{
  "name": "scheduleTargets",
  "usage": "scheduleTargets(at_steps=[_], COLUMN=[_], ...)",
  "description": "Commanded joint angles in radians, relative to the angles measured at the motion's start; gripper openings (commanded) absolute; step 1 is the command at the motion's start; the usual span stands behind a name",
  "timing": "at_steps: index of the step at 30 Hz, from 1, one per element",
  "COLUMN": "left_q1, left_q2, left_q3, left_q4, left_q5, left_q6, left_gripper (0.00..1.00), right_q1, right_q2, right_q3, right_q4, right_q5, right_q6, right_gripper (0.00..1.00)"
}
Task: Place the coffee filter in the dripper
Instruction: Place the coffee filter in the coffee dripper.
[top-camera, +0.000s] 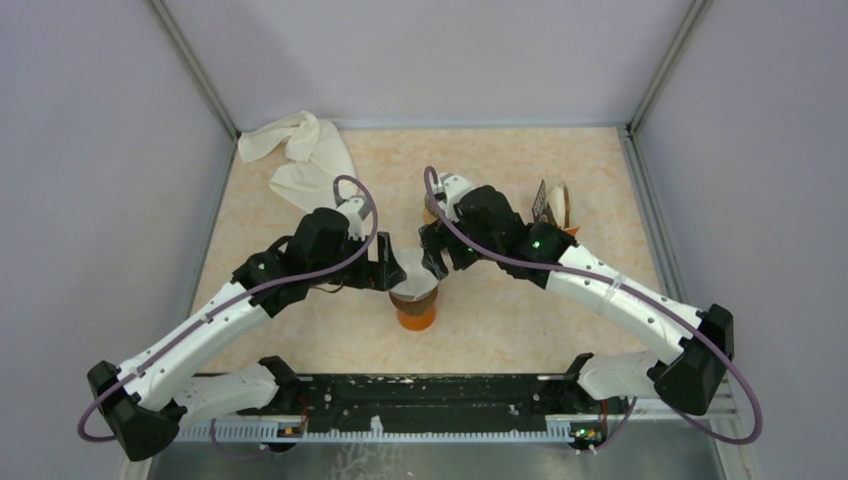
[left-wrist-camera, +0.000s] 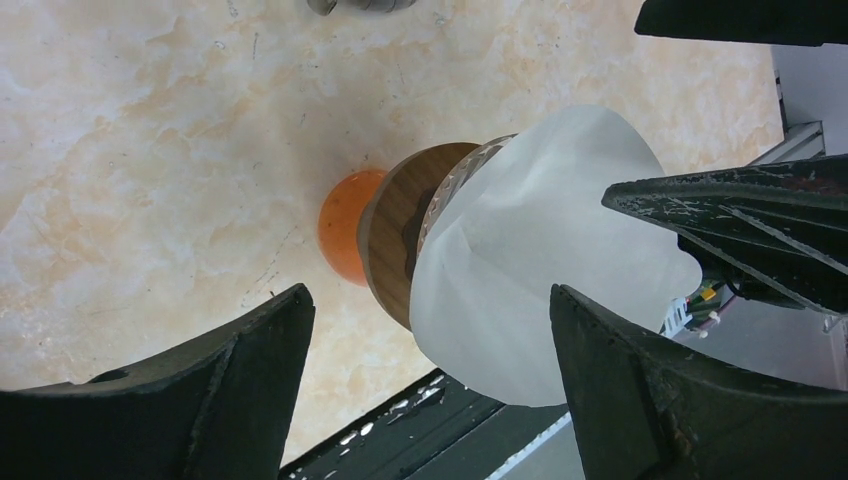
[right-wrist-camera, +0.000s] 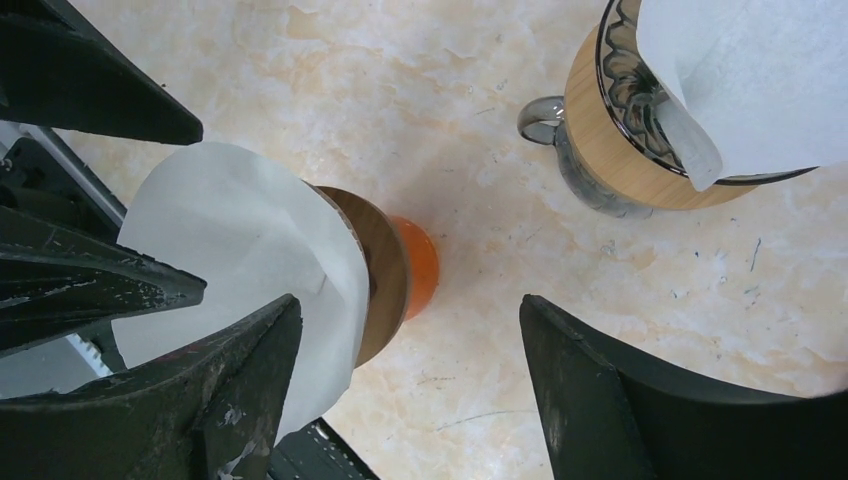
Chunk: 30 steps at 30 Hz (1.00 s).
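A white coffee filter (top-camera: 413, 276) sits in the mouth of a dripper with a wooden collar (left-wrist-camera: 398, 240), which stands on an orange cup (top-camera: 416, 316). In the left wrist view the filter (left-wrist-camera: 540, 250) bulges out of the dripper, its edge between the spread fingers of my left gripper (left-wrist-camera: 430, 350), which is open and grips nothing. My right gripper (right-wrist-camera: 408, 350) is open too, with the filter's edge and part of the wooden collar between its fingers. Its left finger (right-wrist-camera: 230, 380) is close beside the filter (right-wrist-camera: 230, 240).
A second wood-banded dripper (right-wrist-camera: 620, 130) with a glass handle holds another white filter (right-wrist-camera: 760, 80) behind the right arm. A crumpled white cloth (top-camera: 305, 160) lies at the back left. A small stand-like object (top-camera: 553, 204) is at the right. Grey walls enclose the table.
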Motion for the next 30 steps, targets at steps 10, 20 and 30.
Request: scheduleTargets(at_steps=[10, 20, 30], left_q1=[0.007, 0.008, 0.007], left_q2=[-0.038, -0.01, 0.017], left_q3=[0.029, 0.055, 0.064], left_q4=[-0.051, -0.057, -0.06], left_q5=[0.066, 0.109, 0.11], left_q6=[-0.033, -0.019, -0.001], left_gripper=[0.79, 0.47, 0.24], right_q1=[-0.007, -0.008, -0.006], right_q2=[-0.029, -0.02, -0.023], right_q3=[0.041, 0.043, 0.027], right_q4=[0.031, 0.026, 0.013], right_q5=[-0.07, -0.111, -0.137], right_q6=[0.002, 0.008, 0.013], right_gripper=[0.6, 0.36, 0.05])
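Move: The filter already stands open in the dripper, between the two hands: its middle is about 5 cm right of the left hand and level with it front to back, and about 4 cm left and 3 cm back from the right hand, some 2 cm below both. From the left hand, the dripper is roughly 5 cm right, 1 cm back and 7 cm down. From the right hand, the other carafe with its filter stands about 13 cm ahead, 4 cm right. Both hands shut their wide-open fingers on opposite sides of the filter's rim, the right pair closing almost fully to pinch the paper edge and the left pair to about a quarter open around its edge. Meanwhile the left hand eases back about 2 cm, with a slight drift to the right, and the right hand slides back about as far and 1 cm left, towards the filter. Both stay level, with barely a tilt. ##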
